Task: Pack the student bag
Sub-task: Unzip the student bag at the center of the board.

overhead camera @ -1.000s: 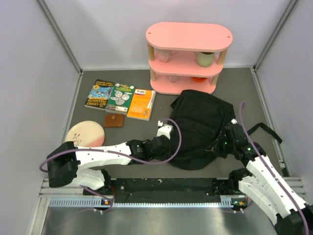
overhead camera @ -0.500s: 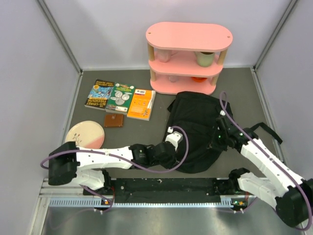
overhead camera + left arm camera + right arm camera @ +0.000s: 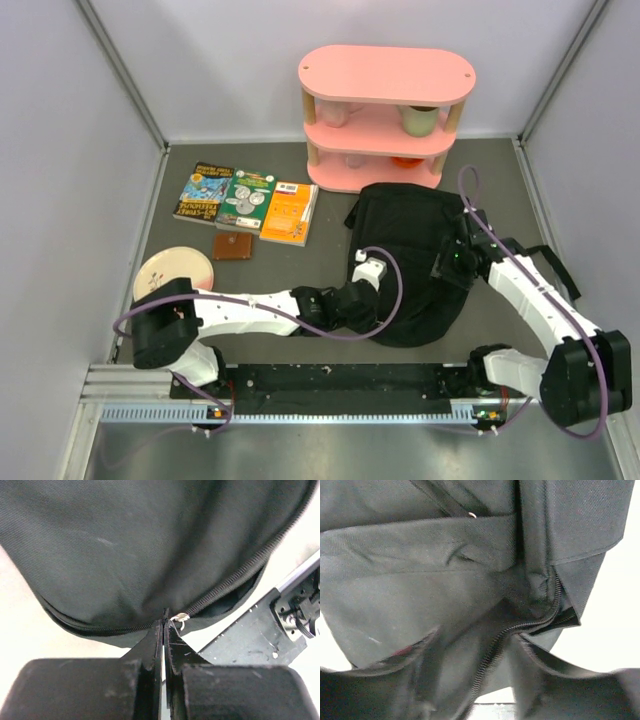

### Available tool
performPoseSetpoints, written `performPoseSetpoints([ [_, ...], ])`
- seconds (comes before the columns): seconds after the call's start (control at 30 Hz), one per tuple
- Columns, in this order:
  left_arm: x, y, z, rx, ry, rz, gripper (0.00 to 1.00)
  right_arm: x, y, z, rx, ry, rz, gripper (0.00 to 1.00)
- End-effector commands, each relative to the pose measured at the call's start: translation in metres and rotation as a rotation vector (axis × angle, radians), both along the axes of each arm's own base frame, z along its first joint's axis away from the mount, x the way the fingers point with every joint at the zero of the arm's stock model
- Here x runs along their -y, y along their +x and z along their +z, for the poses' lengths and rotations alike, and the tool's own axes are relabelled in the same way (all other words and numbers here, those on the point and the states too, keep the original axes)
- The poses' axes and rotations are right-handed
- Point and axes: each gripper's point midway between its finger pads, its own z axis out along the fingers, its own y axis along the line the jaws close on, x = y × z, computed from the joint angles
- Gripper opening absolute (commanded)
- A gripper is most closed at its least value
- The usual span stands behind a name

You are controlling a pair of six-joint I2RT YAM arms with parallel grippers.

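Observation:
The student bag (image 3: 405, 250), a floppy black backpack, lies right of centre with a strap trailing to the right. My left gripper (image 3: 385, 308) is at the bag's near edge. In the left wrist view the bag (image 3: 150, 545) fills the top, and my left gripper (image 3: 164, 622) is shut on the zipper pull, whose metal ring (image 3: 179, 617) shows beside the tips. My right gripper (image 3: 448, 268) sits on the bag's right side. In the right wrist view its fingers stand apart around my right gripper's (image 3: 475, 665) gap, where the zipper (image 3: 520, 627) and loose fabric run through.
A pink shelf (image 3: 385, 110) with cups stands at the back. Three books (image 3: 245, 200) lie at the back left, a brown wallet (image 3: 233, 246) near them, and a pink plate (image 3: 173, 272) at the left. A black rail (image 3: 340, 385) lines the near edge.
My left gripper has slid right along the bag's near edge, still shut. My right arm has moved farther back over the bag and its jaws have parted.

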Motion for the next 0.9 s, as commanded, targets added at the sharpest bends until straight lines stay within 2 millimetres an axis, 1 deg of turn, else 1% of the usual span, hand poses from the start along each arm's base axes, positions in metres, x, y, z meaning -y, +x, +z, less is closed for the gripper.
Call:
performPoseSetpoints([
  [0.0, -0.002, 0.020, 0.004, 0.020, 0.004, 0.053, 0.00, -0.004, 0.010, 0.029, 0.128, 0.061, -0.015, 0.79],
  [0.03, -0.001, 0.020, 0.004, 0.021, 0.001, 0.053, 0.00, -0.003, 0.003, 0.030, 0.134, 0.071, -0.028, 0.89],
  [0.07, 0.001, 0.022, 0.005, 0.021, -0.007, 0.054, 0.00, -0.007, -0.005, 0.032, 0.132, 0.112, -0.043, 0.96],
  [0.1, 0.003, 0.020, 0.005, 0.016, -0.012, 0.046, 0.00, -0.005, -0.021, 0.027, 0.095, 0.116, -0.058, 0.98],
  [0.13, 0.004, 0.019, 0.004, 0.011, -0.015, 0.042, 0.00, -0.005, -0.028, 0.040, 0.155, 0.145, -0.070, 0.99],
  [0.17, 0.006, 0.019, 0.005, 0.008, -0.026, 0.038, 0.00, -0.007, -0.033, 0.044, 0.166, 0.180, -0.101, 0.99],
  [0.2, 0.007, 0.018, 0.004, 0.003, -0.028, 0.034, 0.00, -0.013, -0.043, 0.048, 0.167, 0.231, -0.100, 0.99],
  [0.23, 0.009, 0.016, 0.005, -0.002, -0.033, 0.021, 0.00, -0.017, -0.052, 0.058, 0.206, 0.282, -0.102, 0.99],
  [0.27, 0.010, 0.015, 0.006, -0.004, -0.035, 0.017, 0.00, -0.023, -0.057, 0.064, 0.218, 0.343, -0.128, 0.99],
  [0.3, 0.010, 0.016, 0.007, -0.001, -0.040, 0.015, 0.00, -0.034, -0.066, 0.063, 0.193, 0.415, -0.113, 0.99],
  [0.37, 0.011, 0.016, 0.007, 0.003, -0.042, 0.008, 0.00, -0.041, -0.078, 0.066, 0.180, 0.496, -0.138, 0.99],
  [0.4, 0.012, 0.017, 0.009, 0.008, -0.045, 0.007, 0.00, -0.045, -0.086, 0.062, 0.148, 0.523, -0.138, 0.99],
  [0.47, 0.013, 0.017, 0.012, 0.014, -0.048, 0.003, 0.00, -0.052, -0.095, 0.061, 0.129, 0.585, -0.143, 0.99],
  [0.5, 0.014, 0.017, 0.014, 0.018, -0.054, 0.001, 0.00, -0.057, -0.101, 0.054, 0.094, 0.615, -0.138, 0.99],
  [0.57, 0.014, 0.018, 0.015, 0.020, -0.053, 0.003, 0.00, -0.060, -0.107, 0.050, 0.075, 0.649, -0.148, 0.99],
  [0.6, 0.014, 0.019, 0.017, 0.022, -0.057, 0.004, 0.00, -0.061, -0.109, 0.044, 0.055, 0.653, -0.152, 0.99],
  [0.73, 0.015, 0.019, 0.019, 0.024, -0.064, 0.008, 0.00, -0.067, -0.116, 0.032, -0.004, 0.681, -0.156, 0.99],
  [0.83, 0.015, 0.019, 0.018, 0.023, -0.061, 0.007, 0.00, -0.069, -0.115, 0.024, -0.010, 0.676, -0.171, 0.99],
  [0.87, 0.016, 0.020, 0.019, 0.024, -0.064, 0.008, 0.00, -0.068, -0.114, 0.018, -0.016, 0.670, -0.190, 0.99],
])
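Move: The right hand, its fingers just parting at the bag's right side, is headed for the bag's near edge, some 14 cm back, 4 cm to its left and about 3 cm lower. The zip pull is roughly 10 cm back and 14 cm left of this hand; the bag's middle, about 4 cm ahead and 8 cm left. The left hand already has the zip pull right at its shut fingertips, with that near-edge stretch about 10 cm to its right and 4 cm back. Spread the right gripper wide to come free of the bag's right side, lift it some 7 cm, and carry it back about 12 cm and half as far left towards the near edge, sinking again over the second half while rolling its left side up some 35 degrees. Keep the left gripper shut at the zip pull, easing it forward only about a centimetre. ##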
